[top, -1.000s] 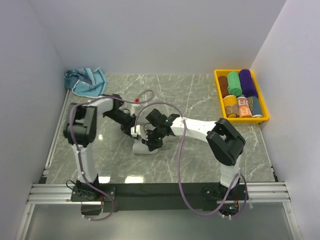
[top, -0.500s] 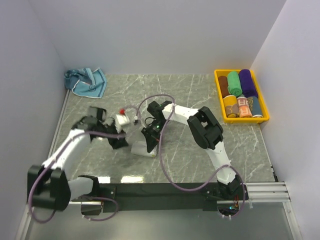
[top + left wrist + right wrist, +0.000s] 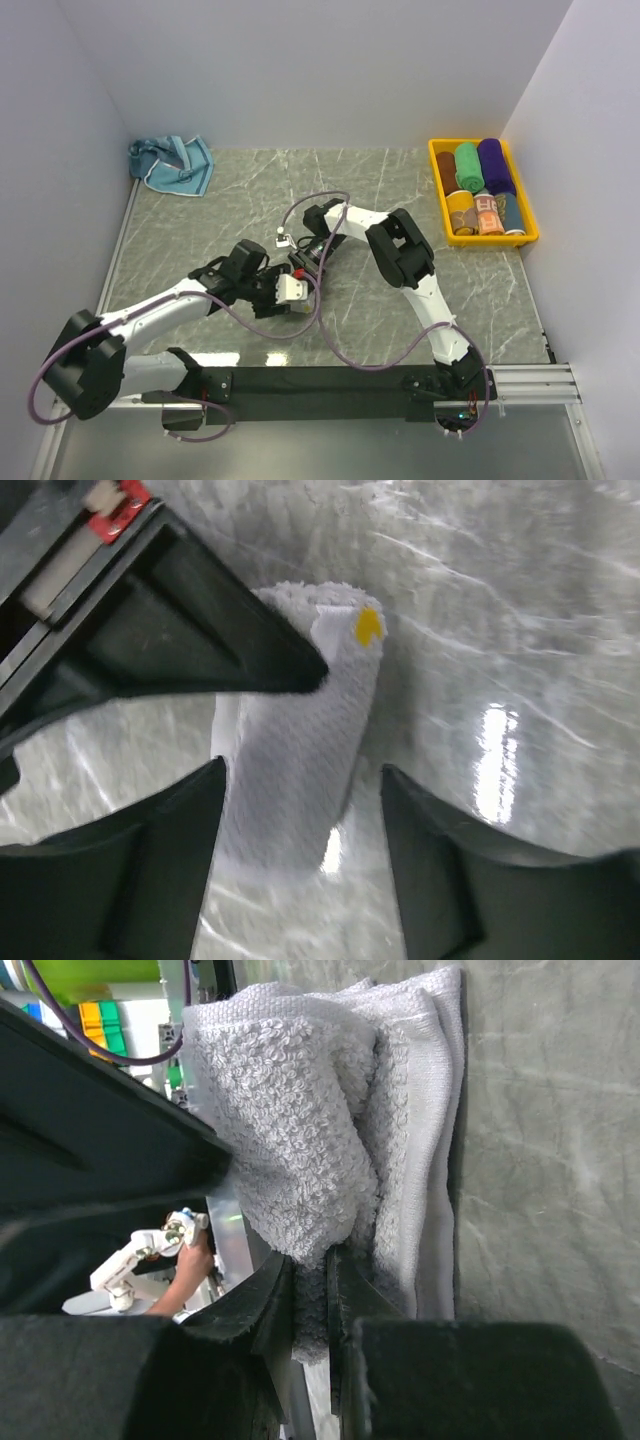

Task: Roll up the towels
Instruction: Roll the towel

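Note:
A pale grey-white towel (image 3: 295, 760) lies on the table as a short roll with a yellow tag (image 3: 368, 627) at its far end. My left gripper (image 3: 303, 780) is open, one finger on each side of the roll, not squeezing it. My right gripper (image 3: 310, 1265) is shut on a fold of the same towel (image 3: 290, 1130) at its end; its black finger (image 3: 200, 650) reaches in from the upper left of the left wrist view. From above, both grippers (image 3: 287, 292) (image 3: 303, 262) meet at mid-table and hide most of the roll.
A crumpled light blue towel (image 3: 172, 163) lies at the back left corner. The yellow bin (image 3: 437, 190) at the back right holds rolled towels, among them green (image 3: 467, 166), purple (image 3: 494, 163) and orange (image 3: 460, 210). Walls close in the left, back and right sides.
My left arm has risen a little and swung its elbow out to the front left, and its jaws have opened around the roll. My right arm has swung its elbow inward, its gripper staying at the towel.

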Action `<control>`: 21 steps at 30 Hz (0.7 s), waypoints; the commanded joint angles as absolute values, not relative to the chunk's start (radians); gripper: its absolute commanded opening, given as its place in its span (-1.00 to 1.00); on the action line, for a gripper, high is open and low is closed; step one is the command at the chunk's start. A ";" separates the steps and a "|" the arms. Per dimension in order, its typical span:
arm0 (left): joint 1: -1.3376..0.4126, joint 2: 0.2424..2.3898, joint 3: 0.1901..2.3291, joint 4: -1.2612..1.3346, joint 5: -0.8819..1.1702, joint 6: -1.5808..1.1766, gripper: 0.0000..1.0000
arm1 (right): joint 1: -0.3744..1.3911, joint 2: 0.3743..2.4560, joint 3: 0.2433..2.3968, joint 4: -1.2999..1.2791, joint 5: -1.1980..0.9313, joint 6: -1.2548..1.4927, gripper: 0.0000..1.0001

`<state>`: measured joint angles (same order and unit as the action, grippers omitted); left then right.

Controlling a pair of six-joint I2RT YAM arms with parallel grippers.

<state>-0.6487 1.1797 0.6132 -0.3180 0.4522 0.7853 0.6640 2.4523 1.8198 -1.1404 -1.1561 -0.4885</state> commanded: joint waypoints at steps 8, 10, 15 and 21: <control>-0.673 1.385 0.678 -0.391 0.446 0.827 -0.42 | 0.612 2.422 1.758 -1.055 -0.945 -0.477 -0.79; -0.669 1.416 0.716 -0.440 0.465 0.801 -0.61 | 0.568 2.370 1.747 -1.033 -0.933 -0.453 -0.50; -0.631 1.500 0.784 -0.563 0.543 0.764 -0.75 | 0.431 2.170 1.692 -0.948 -0.930 -0.370 -0.05; -0.580 1.650 0.914 -0.676 0.629 0.742 -0.83 | 0.258 1.849 1.439 -0.761 -0.848 -0.313 0.05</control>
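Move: The rolled-up white towel's middle is about 3 cm to the left gripper's right, level ahead and some 4 cm below it. From the right gripper, which still pinches the towel, that middle is some 2 cm back, 2 cm left and 1 cm lower. The blue towel lies some 30 cm ahead and 27 cm left of the left gripper; the yellow bin is about 23 cm ahead and 40 cm right of the right gripper. Lower the open left gripper about 3 cm over the white towel and close its fingers to pinch it, then ease it a little right and forward, tilting some 15 degrees. Once it grips, open the right fingers to let go and swing that hand away right and forward, rising, about 17 cm in all, turning clockwise. ##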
